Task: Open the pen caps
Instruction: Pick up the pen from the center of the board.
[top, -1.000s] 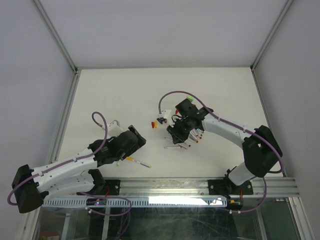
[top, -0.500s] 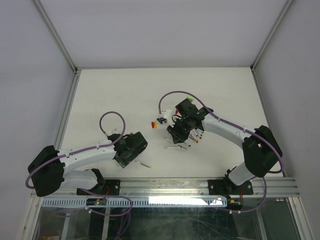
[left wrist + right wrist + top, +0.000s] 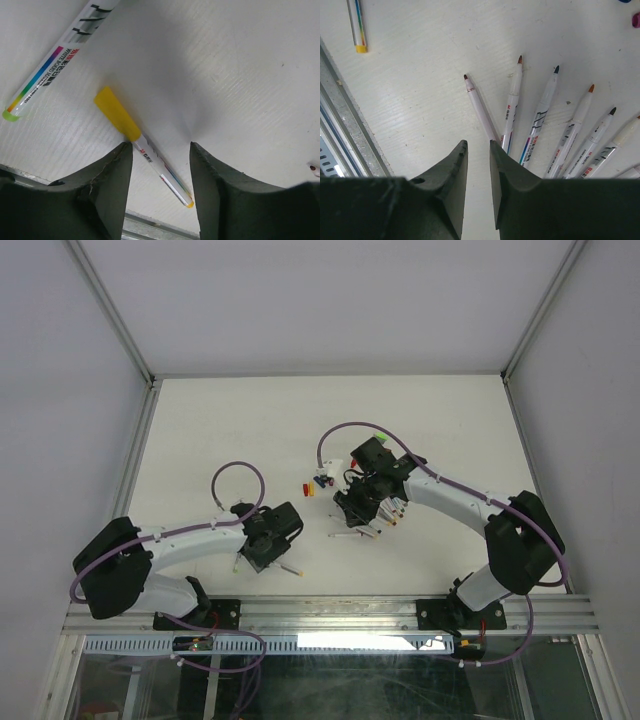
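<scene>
A yellow pen cap [image 3: 117, 114] sits on a thin white pen barrel [image 3: 167, 176] that lies flat on the table. My left gripper [image 3: 159, 147] is open and straddles that barrel just behind the cap, with a gap on the right side. In the top view the left gripper [image 3: 268, 545] is low over this pen [image 3: 290, 568]. My right gripper [image 3: 478, 145] is open by a narrow gap with nothing in it, beside a fan of several uncapped pens [image 3: 540, 117]. Loose pen caps [image 3: 308, 487] lie near the table's middle.
A second pen with a green end [image 3: 30, 97] lies to the left of the yellow-capped one. A pink cap [image 3: 636, 20] shows at the right wrist view's top right. The metal rail [image 3: 340, 615] runs along the near table edge, close in front of both pens.
My left arm has come down over the yellow-capped pen, and its jaws have narrowed around the barrel. The right arm and the uncapped pens have not moved.
</scene>
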Available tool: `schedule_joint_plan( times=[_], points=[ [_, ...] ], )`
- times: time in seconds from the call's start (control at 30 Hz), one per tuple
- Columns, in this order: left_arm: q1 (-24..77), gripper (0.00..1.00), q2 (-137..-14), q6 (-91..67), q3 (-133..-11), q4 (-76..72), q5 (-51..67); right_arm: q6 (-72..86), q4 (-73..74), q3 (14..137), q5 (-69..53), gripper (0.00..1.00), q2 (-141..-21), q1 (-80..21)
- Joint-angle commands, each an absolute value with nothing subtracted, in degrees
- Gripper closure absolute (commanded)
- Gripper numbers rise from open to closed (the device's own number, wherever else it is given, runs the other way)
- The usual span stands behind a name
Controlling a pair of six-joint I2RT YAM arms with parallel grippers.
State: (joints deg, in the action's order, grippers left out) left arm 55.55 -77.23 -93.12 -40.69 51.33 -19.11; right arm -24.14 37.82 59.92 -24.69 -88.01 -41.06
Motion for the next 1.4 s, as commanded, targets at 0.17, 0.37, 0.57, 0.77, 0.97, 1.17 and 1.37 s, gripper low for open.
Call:
schedule_joint_plan(
  times=[0.17, 0.37, 0.57, 0.77, 0.97, 1.17, 1.37],
  points=[
    [56.0, 0.66, -80.7, -91.1, -44.2, 50.1, -16.6, -24.7, 36.8, 61.5, -24.8, 0.73, -85.4, -40.6],
    [55.9, 0.80, -84.7, -90.3, -46.8, 50.5, -18.1, -23.9, 36.9, 61.5, -29.4, 0.72, -85.8, -39.7],
    [55.6, 0.88, -85.8, -89.0, -49.7, 49.4, -20.7, -21.3, 35.6, 60.9, -38.3, 0.65, -86.6, -38.3],
    [54.7, 0.94, -84.1, -86.7, -48.9, 43.1, -20.5, -16.9, 29.2, 57.9, -51.3, 0.52, -87.9, -37.1],
    [54.7, 0.99, -78.0, -87.5, -44.8, 34.0, -21.0, -9.7, 12.4, 49.4, -62.0, 0.44, -88.6, -36.9],
    [54.7, 1.00, -76.3, -88.0, -43.3, 29.1, -21.8, -4.5, 6.0, 47.3, -60.9, 0.40, -90.0, -37.0],
    [54.7, 1.00, -79.1, -87.7, -44.6, 25.0, -19.9, 1.1, 4.2, 47.9, -60.6, 0.36, -93.7, -37.3]
  ],
)
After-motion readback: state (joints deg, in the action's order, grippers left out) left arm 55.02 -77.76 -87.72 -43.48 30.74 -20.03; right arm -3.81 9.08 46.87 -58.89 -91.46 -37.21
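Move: The yellow-capped marker lies right between the left gripper's open fingers, its middle about 1 cm to the left and some 1 cm below, level fore and aft. The green marker is about 5 cm left and 3 cm farther out; the red-tipped pen is some 21 cm right and 7 cm ahead. From the right gripper, the yellow marker's middle is about 21 cm left, 7 cm back and 7 cm down; the red-tipped pen is about 5 cm left, straight across, 7 cm below. Shut the left gripper on the yellow marker's white body just behind the cap, then carry it right and forward, about 10 cm in all, lifting some 3 cm and swinging the fingertips right and forward. Once it is gripped, bring the right gripper about 5 cm left and 5 cm back, opening wider and tilting its fingertips left and back towards the marker's tail. ##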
